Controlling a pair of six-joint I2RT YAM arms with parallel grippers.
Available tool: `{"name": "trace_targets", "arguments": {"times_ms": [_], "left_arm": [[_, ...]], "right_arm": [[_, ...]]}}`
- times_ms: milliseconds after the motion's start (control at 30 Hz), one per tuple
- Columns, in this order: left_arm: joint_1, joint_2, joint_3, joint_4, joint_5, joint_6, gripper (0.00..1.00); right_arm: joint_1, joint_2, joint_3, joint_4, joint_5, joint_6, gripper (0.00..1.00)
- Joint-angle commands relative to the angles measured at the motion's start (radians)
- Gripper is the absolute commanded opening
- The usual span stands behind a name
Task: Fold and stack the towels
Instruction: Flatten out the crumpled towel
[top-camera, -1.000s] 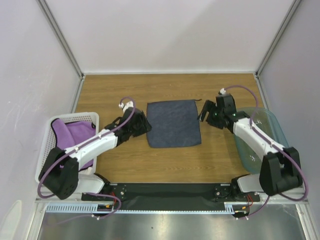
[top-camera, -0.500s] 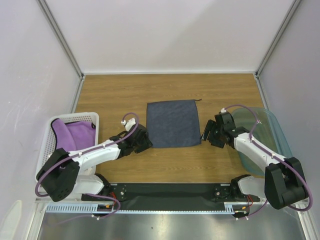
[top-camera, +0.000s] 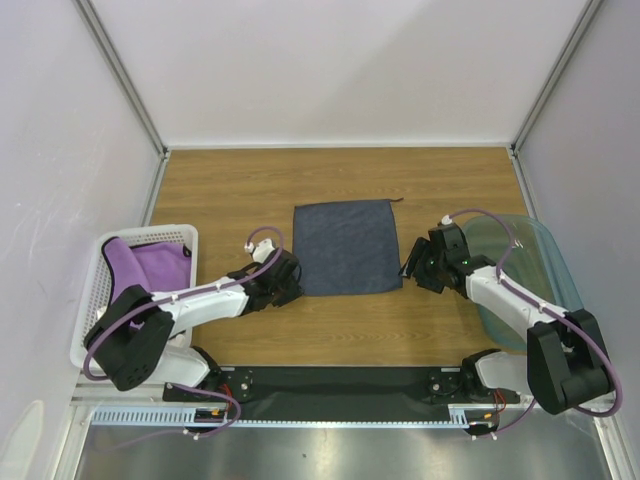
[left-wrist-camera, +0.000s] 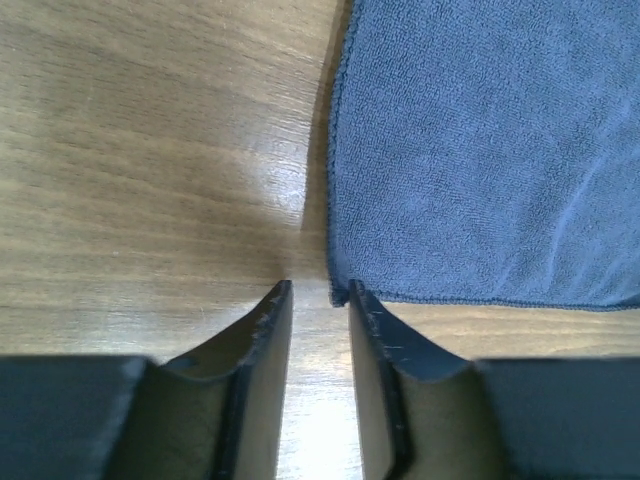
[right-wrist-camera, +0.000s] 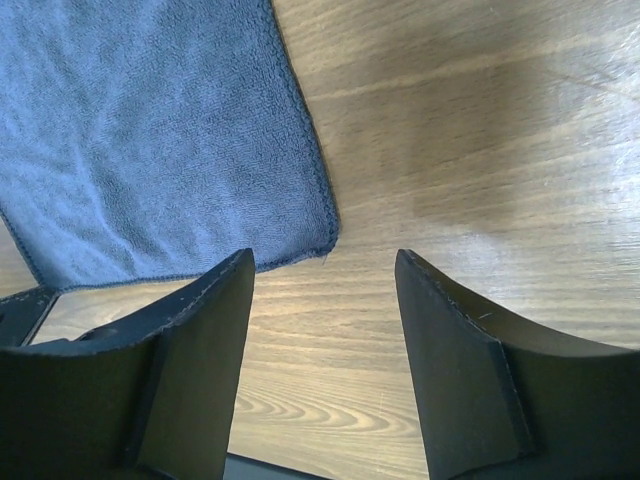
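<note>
A dark navy towel lies spread flat in the middle of the wooden table. My left gripper sits low at its near-left corner. In the left wrist view that gripper has a narrow gap with the tip of the towel corner in it, touching the right fingertip. My right gripper is at the near-right corner. Seen from the right wrist, it stands part open, with the towel corner just beyond the tips. A purple towel lies bunched in the basket.
A white perforated basket stands at the left table edge beside the left arm. A translucent teal bin sits at the right edge under the right arm. White walls close the table on three sides.
Both grippers have come down the towel's sides to its near corners and dropped low. Both pairs of jaws have narrowed, the left far more. The towel has not moved.
</note>
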Motion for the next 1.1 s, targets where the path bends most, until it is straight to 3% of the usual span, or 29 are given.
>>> {"name": "trace_targets", "arguments": {"times_ms": [0,233,300,400,633,867,1067], "left_arm": [[-0.008,0.010,0.019,0.036,-0.032,-0.022,0.33],[-0.008,0.029,0.022,0.034,-0.058,-0.022,0.19],[-0.008,0.033,0.019,0.036,-0.058,-0.025,0.07],[-0.008,0.050,0.022,0.041,-0.056,-0.027,0.01],[-0.008,0.046,0.011,0.054,-0.053,-0.024,0.01],[-0.008,0.021,0.009,0.039,-0.065,-0.005,0.00],[-0.008,0.007,0.005,0.027,-0.075,0.001,0.00]], "right_arm": [[0.007,0.011,-0.008,0.051,-0.007,0.029,0.63],[0.031,0.040,-0.031,0.089,0.002,0.056,0.63],[0.036,0.056,-0.039,0.100,0.013,0.062,0.64],[0.039,0.065,-0.045,0.118,0.019,0.070,0.64],[0.043,0.082,-0.050,0.138,0.018,0.078,0.62],[0.053,0.113,-0.047,0.137,0.018,0.093,0.43],[0.077,0.105,-0.050,0.112,0.039,0.105,0.37]]}}
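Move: The towel's near-left corner sits almost between the left fingertips, about 1 cm ahead, 1 cm to the right and 1 cm below; its far-left corner is some 21 cm ahead. The near-right corner, which the right hand goes for, lies roughly 2 cm to that hand's left and 4 cm below, barely 1 cm ahead. From the right hand, the far-right corner is about 20 cm ahead and 4 cm left, the green tub's middle 25 cm to the right and level with it. The towel's near-left corner is pinched as the left fingers shut fully on it, that hand easing only about 1 cm forward and down before holding still. Meanwhile the right hand sinks some 3 cm and slides about 2 cm left to bring its open fingers around the near-right corner, narrowing them partway near the end without closing. ##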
